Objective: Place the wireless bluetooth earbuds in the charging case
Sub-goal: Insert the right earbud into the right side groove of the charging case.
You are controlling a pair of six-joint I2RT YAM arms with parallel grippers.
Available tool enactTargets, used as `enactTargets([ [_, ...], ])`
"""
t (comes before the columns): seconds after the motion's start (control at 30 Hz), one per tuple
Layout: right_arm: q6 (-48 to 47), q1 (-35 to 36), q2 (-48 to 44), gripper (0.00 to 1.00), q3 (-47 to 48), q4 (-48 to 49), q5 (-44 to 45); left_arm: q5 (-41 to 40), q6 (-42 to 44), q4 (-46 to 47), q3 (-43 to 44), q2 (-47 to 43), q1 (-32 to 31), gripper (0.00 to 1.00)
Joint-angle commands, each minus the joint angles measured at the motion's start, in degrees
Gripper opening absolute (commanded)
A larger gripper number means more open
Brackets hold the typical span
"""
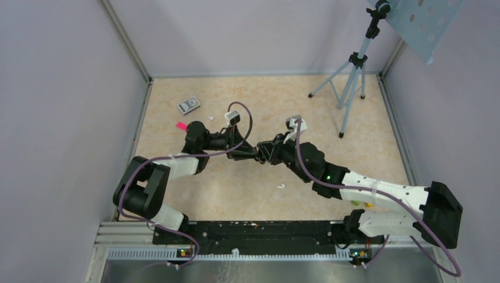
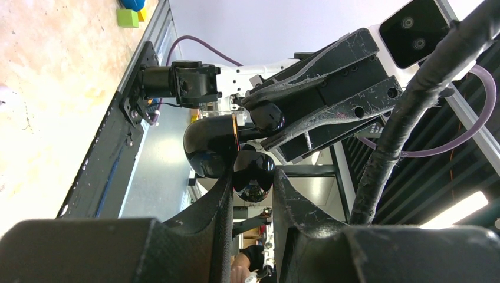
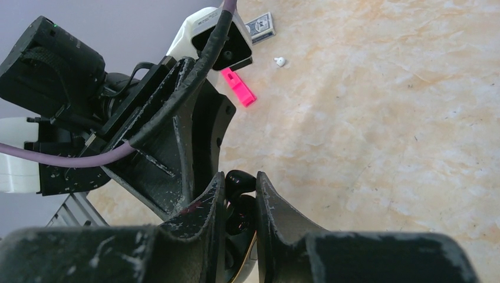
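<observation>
My two grippers meet nose to nose above the middle of the table. The left gripper is shut on the glossy black charging case, whose lid stands open with an orange rim. The right gripper is shut on a black earbud, held right at the case's open mouth. Whether the earbud touches its seat is hidden by the fingers. One white earbud lies on the table near the right arm. Another white earbud lies beyond the left arm.
A pink piece and a small card box lie at the back left. A tripod stands at the back right. Grey walls close in the table's sides. A green block sits by the base rail.
</observation>
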Motion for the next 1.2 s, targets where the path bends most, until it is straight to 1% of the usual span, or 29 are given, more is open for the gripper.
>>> enactTargets([
  [0.0,0.4,0.5,0.5,0.01,-0.7,2.4,-0.8,-0.7,0.7,2.1,1.1,-1.6,-0.2,0.0],
  [0.4,0.3,1.2,-0.8,0.0,-2.4,2.9,0.3,-0.9,-0.6,3.7,1.7,-1.0,-0.1,0.0],
  [0.67,0.9,2.3,-1.7,0.0,-3.4,2.6,1.6,-1.6,-4.1,8.7,1.6,0.5,-0.1,0.0],
  [0.7,1.0,2.4,-1.7,0.03,-3.5,2.5,1.6,-1.5,-4.3,8.8,1.6,0.5,-0.1,0.0],
  [0.83,1.7,2.6,-1.7,0.27,-3.0,1.7,1.6,-1.3,-4.2,8.8,1.5,0.6,-0.1,0.0],
  [0.9,1.6,2.6,-2.0,0.35,-2.2,1.0,1.6,-1.2,-4.2,8.8,1.3,0.7,0.0,0.0],
  [1.0,1.0,2.6,-2.7,0.39,-0.7,0.2,1.6,-0.8,-3.5,8.2,1.2,0.8,-0.1,0.0],
  [1.07,-0.1,2.6,-3.3,0.4,1.1,-0.4,0.6,0.9,-0.9,4.3,2.0,0.9,0.0,0.0],
  [1.13,-0.4,2.6,-3.6,0.41,2.6,-2.0,0.5,1.8,4.1,-2.8,2.9,0.1,0.0,0.0],
  [1.17,-0.6,2.6,-3.9,0.42,2.9,-2.6,0.6,1.9,7.4,-8.9,3.5,-0.6,-0.1,0.0],
])
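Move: The right hand already holds the right earbud at the mouth of the charging case, with its groove only about 1 cm below and 1 cm behind the pads. The case's middle lies some 2 cm back, 1 cm left and 2 cm below, and the left gripper's fingertips stand about 3 cm left, level front to back, and 1 cm lower. The white earbud on the table is roughly 12 cm back, 6 cm right and 22 cm below. From the left hand, which grips the case, the groove is some 3 cm to the right at about its own height. While the left hand stays put and keeps its pinch on the case, the right hand, fingers still shut on the right earbud, eases it about half a centimetre down towards the right side groove, with hardly any turn of the wrist. Near the end it draws back about 1 cm, slightly to the right, and its fingers spread from nearly shut to under half open, letting go of the earbud. ##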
